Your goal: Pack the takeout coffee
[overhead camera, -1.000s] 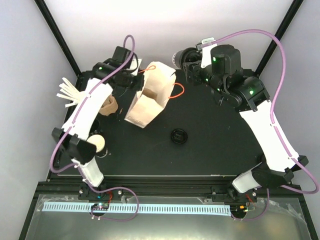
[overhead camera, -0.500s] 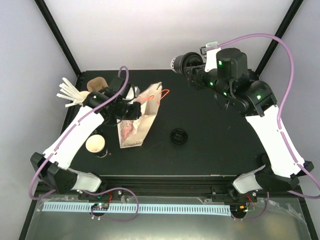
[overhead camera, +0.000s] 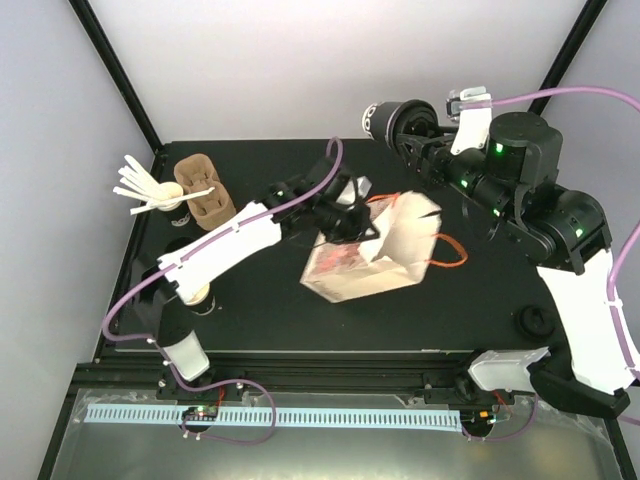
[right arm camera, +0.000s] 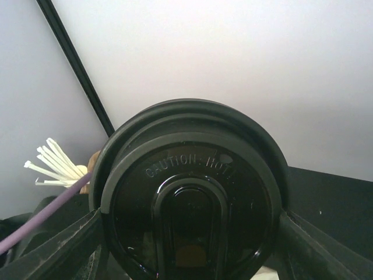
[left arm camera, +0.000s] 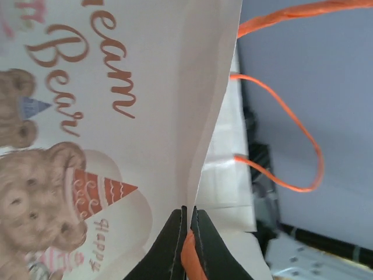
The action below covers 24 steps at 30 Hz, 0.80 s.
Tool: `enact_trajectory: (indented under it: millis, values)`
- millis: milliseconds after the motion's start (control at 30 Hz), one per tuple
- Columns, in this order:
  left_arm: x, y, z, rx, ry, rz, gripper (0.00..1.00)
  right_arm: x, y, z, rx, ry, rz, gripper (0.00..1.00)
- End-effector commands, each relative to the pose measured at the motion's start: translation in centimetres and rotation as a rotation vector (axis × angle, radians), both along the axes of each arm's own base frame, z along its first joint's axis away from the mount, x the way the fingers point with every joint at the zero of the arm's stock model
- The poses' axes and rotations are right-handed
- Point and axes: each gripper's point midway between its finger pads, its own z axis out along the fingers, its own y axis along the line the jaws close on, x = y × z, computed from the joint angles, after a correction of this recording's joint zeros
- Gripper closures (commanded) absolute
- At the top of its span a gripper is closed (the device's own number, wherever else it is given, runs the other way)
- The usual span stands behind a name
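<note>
A black-lidded takeout coffee cup is held on its side above the table's far edge, with my right gripper shut on it. In the right wrist view its lid fills the frame between the two fingers. A white paper bag with a bear print lies tilted at the table's middle. My left gripper is shut on the bag's rim and orange handle. The left wrist view shows the jaws pinching the paper edge and the orange cord.
A brown pulp carrier and a cup of white stirrer sticks stand at the far left. An open tan-lined cup sits partly under the left arm. Orange handle loops stick out of the bag to the right.
My left arm has swung the bag from the left side to the table's middle, covering the loose black lid there. The right arm has shifted right with the cup.
</note>
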Motion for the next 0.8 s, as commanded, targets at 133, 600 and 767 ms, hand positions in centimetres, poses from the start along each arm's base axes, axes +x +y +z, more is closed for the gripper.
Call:
enact_trajectory:
  millis: [133,600,767]
  values:
    - [1.0,-3.6,8.7,-0.274,-0.059,-0.018,0.99,-1.2,-2.0,0.9,0.014,-0.003,-0.054,0.56]
    - [1.2,7.4,5.5,0.027,-0.288,-0.204,0.98,-1.8,0.8,-2.4,-0.050,0.113,0.097,0.58]
    - [0.7,8.7,3.8,0.106,-0.352,-0.293,0.98,-1.6,3.1,-6.4,-0.085,0.210,0.199,0.58]
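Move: The left hand already pinches the paper bag's rim, with the lidded coffee cup about 4 cm ahead of it, 3 cm to its right and 25 cm higher. From the right hand, which already holds that cup, the bag's mouth lies roughly 1 cm back, 2 cm right and 28 cm below. The bag's orange handle is some 4 cm back, 10 cm right and 30 cm below the right hand. Still pinching the bag's rim, the left hand rises rightward, then swings 11 cm left; right lowers the cup slightly. ##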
